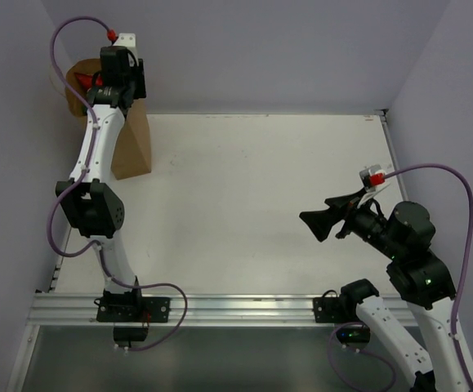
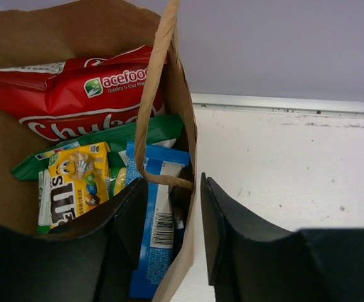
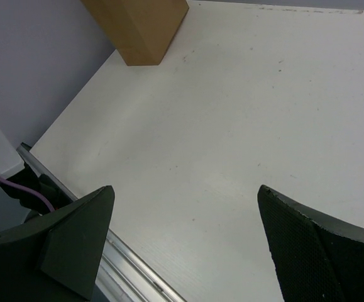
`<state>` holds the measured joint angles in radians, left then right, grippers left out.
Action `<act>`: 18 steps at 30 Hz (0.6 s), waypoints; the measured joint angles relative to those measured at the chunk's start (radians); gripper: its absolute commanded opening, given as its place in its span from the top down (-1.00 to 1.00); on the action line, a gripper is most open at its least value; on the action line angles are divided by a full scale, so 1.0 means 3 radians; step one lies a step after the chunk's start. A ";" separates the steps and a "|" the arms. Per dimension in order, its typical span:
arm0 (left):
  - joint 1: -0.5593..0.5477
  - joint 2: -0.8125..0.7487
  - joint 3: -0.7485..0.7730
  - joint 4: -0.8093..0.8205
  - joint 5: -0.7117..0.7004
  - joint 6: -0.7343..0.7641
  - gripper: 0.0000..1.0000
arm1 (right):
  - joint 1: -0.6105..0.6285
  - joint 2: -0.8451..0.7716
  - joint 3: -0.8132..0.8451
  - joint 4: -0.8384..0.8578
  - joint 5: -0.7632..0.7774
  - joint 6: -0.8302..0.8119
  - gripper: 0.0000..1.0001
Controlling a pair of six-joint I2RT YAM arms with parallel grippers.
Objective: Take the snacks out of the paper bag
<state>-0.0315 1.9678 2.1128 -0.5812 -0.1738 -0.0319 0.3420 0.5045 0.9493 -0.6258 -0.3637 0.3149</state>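
Note:
The brown paper bag [image 1: 131,147] stands at the table's far left, open at the top; its base also shows in the right wrist view [image 3: 141,25]. Inside the bag [image 2: 18,38] lie a red chip bag [image 2: 87,94], a dark green bag [image 2: 150,129], a yellow candy pack [image 2: 78,179] and a blue packet [image 2: 159,207]. A twisted handle [image 2: 153,94] loops over the rim. My left gripper [image 2: 173,184] is closing and straddles the bag's right wall, one finger inside beside the blue packet, one outside. My right gripper [image 1: 322,214] is open and empty above the table [image 3: 185,189].
The white table [image 1: 261,204] is bounded by purple walls at the back and sides. An aluminium rail [image 1: 220,309] runs along the near edge, also visible in the right wrist view [image 3: 125,264]. The left arm's elbow [image 1: 93,208] hangs over the table's left edge.

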 measured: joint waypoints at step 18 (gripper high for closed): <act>0.0034 -0.0127 -0.0233 0.0117 0.0909 0.0005 1.00 | 0.0000 0.0067 0.0000 -0.0042 -0.0043 0.0024 -0.98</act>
<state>-0.0212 1.9297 2.0430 -0.5461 0.0990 -0.0303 0.3420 0.5247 0.9493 -0.6384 -0.3767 0.3222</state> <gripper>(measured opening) 0.020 0.990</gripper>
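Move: The bag's right rim, by the foot of the near paper handle, sits between the left gripper's half-closed fingertips, about 1 cm ahead and 1 cm to the right. Inside the bag, the blue packet is some 2 cm ahead, 2 cm left and 6 cm down; the M&M's pouch 3 cm ahead, 8 cm left and 7 cm lower; the red packet 6 cm ahead, 8 cm left and 4 cm lower. From the right hand, that rim lies roughly 38 cm ahead and 47 cm left. Ease the left gripper about 1 cm forward while shutting its fingers, so that they pinch the bag's right rim at the foot of the handle. Keep that pinch and pull the rim to the right, about 4 cm and gathering speed, turning the hand some 15 degrees clockwise and coming slightly back at the end. ##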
